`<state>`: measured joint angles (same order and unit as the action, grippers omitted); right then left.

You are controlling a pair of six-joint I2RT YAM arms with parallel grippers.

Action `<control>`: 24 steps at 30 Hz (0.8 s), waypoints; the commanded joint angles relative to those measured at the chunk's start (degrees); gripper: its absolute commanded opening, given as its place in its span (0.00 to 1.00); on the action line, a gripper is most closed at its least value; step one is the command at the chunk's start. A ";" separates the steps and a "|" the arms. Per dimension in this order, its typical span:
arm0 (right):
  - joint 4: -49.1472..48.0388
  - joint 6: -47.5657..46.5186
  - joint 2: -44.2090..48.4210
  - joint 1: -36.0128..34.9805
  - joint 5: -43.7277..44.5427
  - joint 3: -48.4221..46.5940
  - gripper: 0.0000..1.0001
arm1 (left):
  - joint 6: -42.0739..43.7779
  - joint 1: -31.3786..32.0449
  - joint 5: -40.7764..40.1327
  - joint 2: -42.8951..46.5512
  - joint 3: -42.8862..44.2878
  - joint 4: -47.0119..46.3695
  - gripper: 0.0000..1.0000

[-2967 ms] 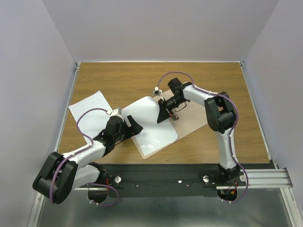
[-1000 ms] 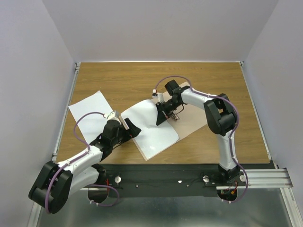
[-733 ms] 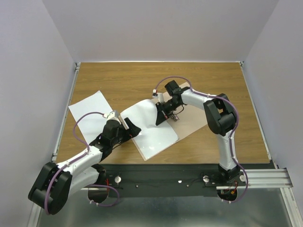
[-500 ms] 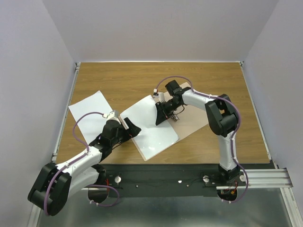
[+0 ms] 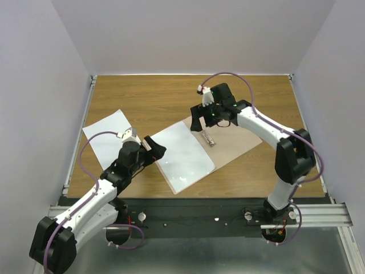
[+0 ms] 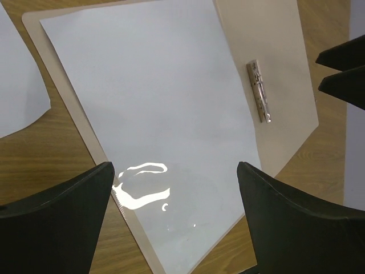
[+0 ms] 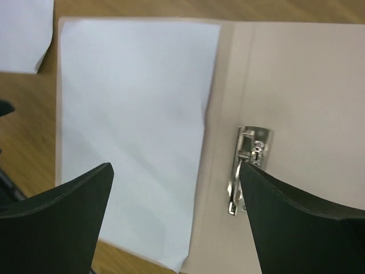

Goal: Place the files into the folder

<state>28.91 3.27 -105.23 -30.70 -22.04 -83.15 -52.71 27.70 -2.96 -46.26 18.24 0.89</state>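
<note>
The tan folder [image 5: 236, 142] lies open on the wooden table, its metal clip [image 5: 209, 138] at the fold. One white file [image 5: 182, 154] lies flat on the folder's left leaf. The other file [image 5: 107, 137] lies on the table to the left. My right gripper [image 5: 201, 122] hangs open just behind the clip and holds nothing. My left gripper [image 5: 155, 150] is open at the sheet's left edge, also holding nothing. The left wrist view shows the sheet [image 6: 165, 114], the clip [image 6: 259, 91] and my open left gripper [image 6: 177, 228]. In the right wrist view my open right gripper [image 7: 177, 222] is above the sheet [image 7: 131, 125] and clip [image 7: 248, 165].
Metal rails [image 5: 91, 114] edge the table on the left and right, with white walls beyond. A black base bar [image 5: 199, 208] runs along the near edge. Bare wood [image 5: 159, 97] shows behind the folder.
My right gripper has opened, let go of the sheet and lifted back toward the far side. The sheet now lies flat on the folder's left leaf. The left arm has shifted slightly.
</note>
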 commanded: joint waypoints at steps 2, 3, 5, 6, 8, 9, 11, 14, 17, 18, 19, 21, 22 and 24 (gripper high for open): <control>-14.83 8.41 9.77 -0.15 18.25 9.49 1.00 | 1.81 -0.28 -3.89 0.39 4.61 2.55 0.98; -16.67 10.07 10.39 0.02 19.57 11.33 1.00 | 2.08 -0.28 -3.89 -0.23 5.83 2.11 0.98; -17.04 12.02 9.35 0.20 19.76 11.70 1.00 | 3.22 -0.37 -3.89 -2.51 7.15 1.14 0.98; -16.95 12.55 7.08 0.55 17.67 11.18 1.00 | 3.66 -0.28 -4.07 -3.39 8.64 1.14 0.98; -17.13 12.29 4.78 0.73 15.90 10.30 1.00 | 4.19 -0.28 -4.33 -6.20 10.05 1.14 0.98; -17.04 12.81 3.38 0.81 15.72 9.86 1.00 | 4.71 -0.28 -4.42 -6.99 11.37 1.05 0.99; -17.04 13.25 0.30 0.99 15.80 8.45 1.00 | 4.81 -0.28 -4.60 -9.19 12.25 0.53 0.98; -17.04 14.13 -2.34 1.08 15.45 7.39 1.00 | 5.25 -0.28 -3.37 -11.65 12.52 -2.71 0.98; -17.04 16.33 -4.10 1.08 16.24 8.09 1.00 | 5.33 -0.28 -1.35 -14.64 12.70 -5.36 0.98; -17.04 17.29 -4.19 1.08 16.85 8.53 1.00 | 5.33 -0.28 -1.08 -15.52 13.13 -5.54 0.98; -17.13 17.47 -4.19 1.08 17.90 9.23 1.00 | 5.42 -0.37 -0.82 -17.18 13.40 -5.54 0.98; -17.13 16.78 -4.19 1.17 17.91 10.99 1.00 | 5.60 -0.28 -0.47 -18.60 14.10 -5.63 0.98; -17.04 16.68 -4.11 1.08 16.69 11.61 1.00 | 5.69 -0.28 -0.29 -19.21 14.28 -5.63 0.98; -17.13 17.29 -3.41 1.08 16.51 13.44 1.00 | 5.69 -0.37 -0.03 -20.62 14.45 -6.07 0.99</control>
<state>12.67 18.81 -109.49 -29.89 -6.59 -73.14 -48.16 27.70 -4.38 -64.45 30.87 -2.61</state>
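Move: The metal clip lies some 2 cm ahead of the right hand, about 5 cm to its right and roughly 10 cm below. The paper sheet on the folder is about 6 cm back and 7 cm left of that hand, and the folder's bare half 5 cm ahead, 11 cm right. From the left hand, the sheet's middle is about 6 cm ahead, 10 cm right, 9 cm below; the clip 14 cm ahead, 22 cm right; the loose sheet 13 cm ahead, 22 cm left. Up and over, then down: the right hand lifts about 3 cm while going forward and right, then sinks some 10 cm towards the clip, turning clockwise about 20 degrees, fingers kept wide open. The left hand, also open, arcs about 5 cm forward and slightly right over the paper sheet's left part, rising nearly 4 cm before easing down again. ##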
